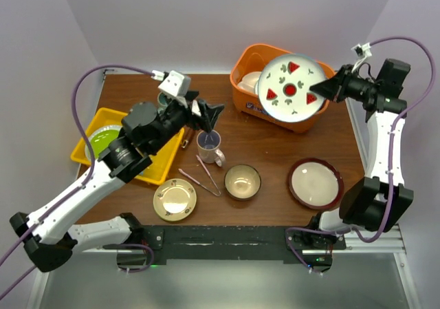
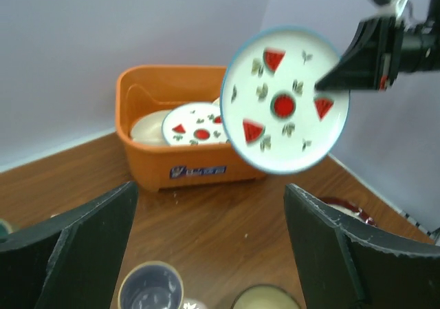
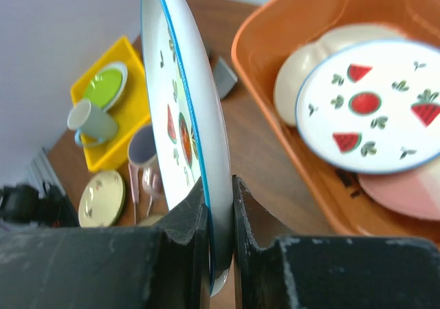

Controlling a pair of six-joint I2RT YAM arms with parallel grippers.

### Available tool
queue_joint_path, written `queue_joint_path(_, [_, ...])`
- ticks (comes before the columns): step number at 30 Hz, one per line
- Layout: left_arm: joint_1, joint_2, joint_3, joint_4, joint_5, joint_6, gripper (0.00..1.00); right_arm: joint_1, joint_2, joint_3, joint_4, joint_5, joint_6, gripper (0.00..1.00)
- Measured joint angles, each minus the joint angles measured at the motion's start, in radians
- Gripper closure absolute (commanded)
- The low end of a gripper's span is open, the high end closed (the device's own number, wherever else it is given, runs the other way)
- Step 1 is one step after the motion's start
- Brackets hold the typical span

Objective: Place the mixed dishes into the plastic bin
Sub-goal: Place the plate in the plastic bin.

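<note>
My right gripper is shut on the rim of a watermelon-print plate, holding it tilted on edge over the front of the orange plastic bin. Inside the bin lie another watermelon-print plate, a cream plate and a pink one. My left gripper stands open high above the lavender mug, nothing between its fingers. On the table sit a bronze bowl, a brown-rimmed plate and a small cream plate.
A yellow tray at the left holds a lime-green plate and a teal mug. Thin pink tongs lie between the cream plate and the bowl. Walls close in at the back and both sides.
</note>
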Motion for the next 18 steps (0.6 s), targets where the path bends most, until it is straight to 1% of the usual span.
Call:
queue_joint_path(3, [0.0,-0.089,-0.098,-0.035,-0.027,0.0,0.07,0.001,0.01,0.007,0.157,0.024,0.163,1.0])
queue_joint_path(7, [0.0,-0.179,-0.208,-0.09,-0.054,-0.008,0.07,0.008,0.063,0.048,0.274,0.071,0.304,1.0])
queue_joint_path(11, [0.0,-0.256,-0.291,-0.143,-0.077,-0.028,0.06,0.026,0.128,0.078,0.337,0.164,0.393,1.0])
queue_joint_path(18, [0.0,-0.364,-0.382,-0.187,-0.11,-0.087,0.06,0.09,0.232,0.096,0.353,0.383,0.5,1.0])
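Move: The right hand holds the watermelon plate by its edge; the middle of the plastic bin lies about 18 cm ahead, 7 cm to its left and 25 cm below. Inside the bin a like plate lies some 18 cm ahead and 9 cm left; the red-rimmed plate is on the table, roughly 16 cm back and 3 cm right. From the empty left hand the bin is about 28 cm ahead, 27 cm right and 35 cm below. Right hand carries the pinched plate some 11 cm forward over the bin, turning clockwise; left hand sinks away. ##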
